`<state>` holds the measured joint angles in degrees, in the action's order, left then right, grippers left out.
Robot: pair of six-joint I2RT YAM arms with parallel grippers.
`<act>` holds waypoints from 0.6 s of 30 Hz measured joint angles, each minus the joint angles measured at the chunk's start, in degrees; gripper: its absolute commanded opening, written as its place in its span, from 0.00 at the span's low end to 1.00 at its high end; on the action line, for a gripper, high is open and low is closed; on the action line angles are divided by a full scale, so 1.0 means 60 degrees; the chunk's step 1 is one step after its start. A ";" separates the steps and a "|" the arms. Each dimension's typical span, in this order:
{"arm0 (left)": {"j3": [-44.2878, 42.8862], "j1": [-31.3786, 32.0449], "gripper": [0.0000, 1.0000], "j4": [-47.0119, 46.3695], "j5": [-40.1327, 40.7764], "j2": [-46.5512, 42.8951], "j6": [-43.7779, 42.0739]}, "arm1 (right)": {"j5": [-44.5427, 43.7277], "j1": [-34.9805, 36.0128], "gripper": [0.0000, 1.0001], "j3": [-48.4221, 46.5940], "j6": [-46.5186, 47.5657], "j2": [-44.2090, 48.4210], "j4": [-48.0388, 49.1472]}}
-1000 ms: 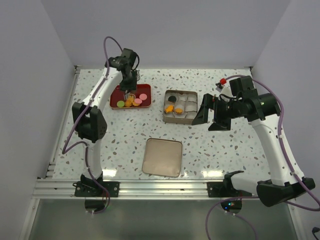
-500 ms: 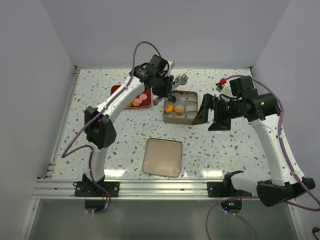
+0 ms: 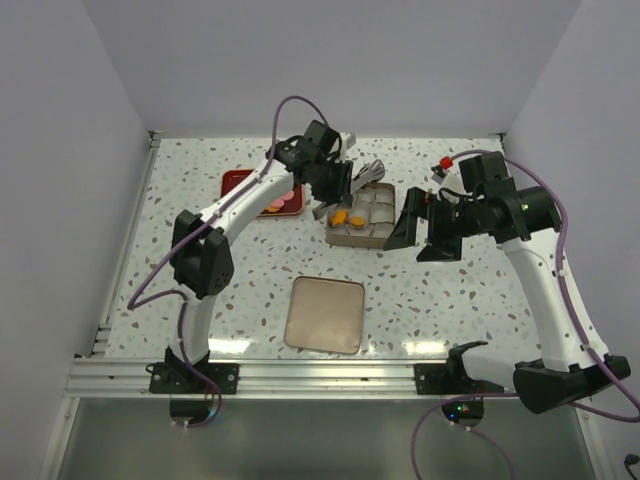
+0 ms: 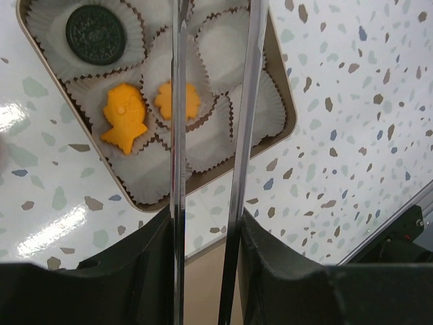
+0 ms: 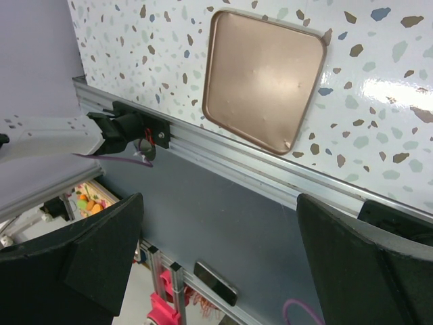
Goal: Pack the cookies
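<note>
My left gripper hangs over the tan cookie box, shut on a pair of metal tongs. In the left wrist view the tongs run up from my gripper over the box; their tips lie beyond the top edge, so any cookie there is hidden. White paper cups in the box hold a black cookie and two orange cookies. More cookies lie on the red tray, partly behind the arm. My right gripper stands open and empty just right of the box.
The box's tan lid lies flat at the front middle of the speckled table; it also shows in the right wrist view as the lid. The metal rail edges the table's near side. A small red object sits at the back right.
My left arm has swung right from the red tray to above the cookie box, carrying the tongs. The right arm has not moved.
</note>
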<state>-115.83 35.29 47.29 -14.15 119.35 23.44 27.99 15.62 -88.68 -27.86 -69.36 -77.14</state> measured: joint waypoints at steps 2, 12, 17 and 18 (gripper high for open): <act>0.0295 0.0000 0.28 -0.0051 -0.0055 0.0000 0.0000 | -0.0004 0.0000 0.99 0.0000 0.0007 0.0000 0.0000; 0.1395 0.0000 0.27 -0.0350 -0.0117 0.0091 0.0000 | -0.0004 0.0000 0.99 0.0000 0.0011 0.0000 0.0000; 0.1490 0.0000 0.27 -0.0561 -0.0117 0.0182 0.0007 | -0.0004 0.0000 0.99 0.0000 0.0015 0.0000 0.0000; 0.1490 0.0000 0.27 -0.0605 -0.0120 0.0200 0.0011 | -0.0004 0.0000 0.99 0.0000 0.0015 0.0000 0.0000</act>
<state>-106.89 35.29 43.66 -14.87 120.55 23.51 27.97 15.62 -88.68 -27.77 -69.36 -77.14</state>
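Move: The left hand holds the metal tongs above the left part of the cookie box; the cup they are probably being taken to, the back-row middle one, lies about 9 cm ahead, 6 cm right and 16 cm below. At the same depth, the dark cookie is 8 cm straight ahead, the fish cookie 2 cm ahead and 1 cm left, the flower cookie 1 cm ahead and 4 cm right. From the right hand that cup is about 28 cm ahead, 8 cm left and 28 cm down. Straight down, mostly, about 6 cm: the left arm lowers the tongs towards the back row of cups in the cookie box, quickly at first and then easing. The fingers keep their grip on the tongs while the wrist tips them roughly 5 degrees steeper. Whether the tong tips hold a cookie or touch the cup can't be seen. ##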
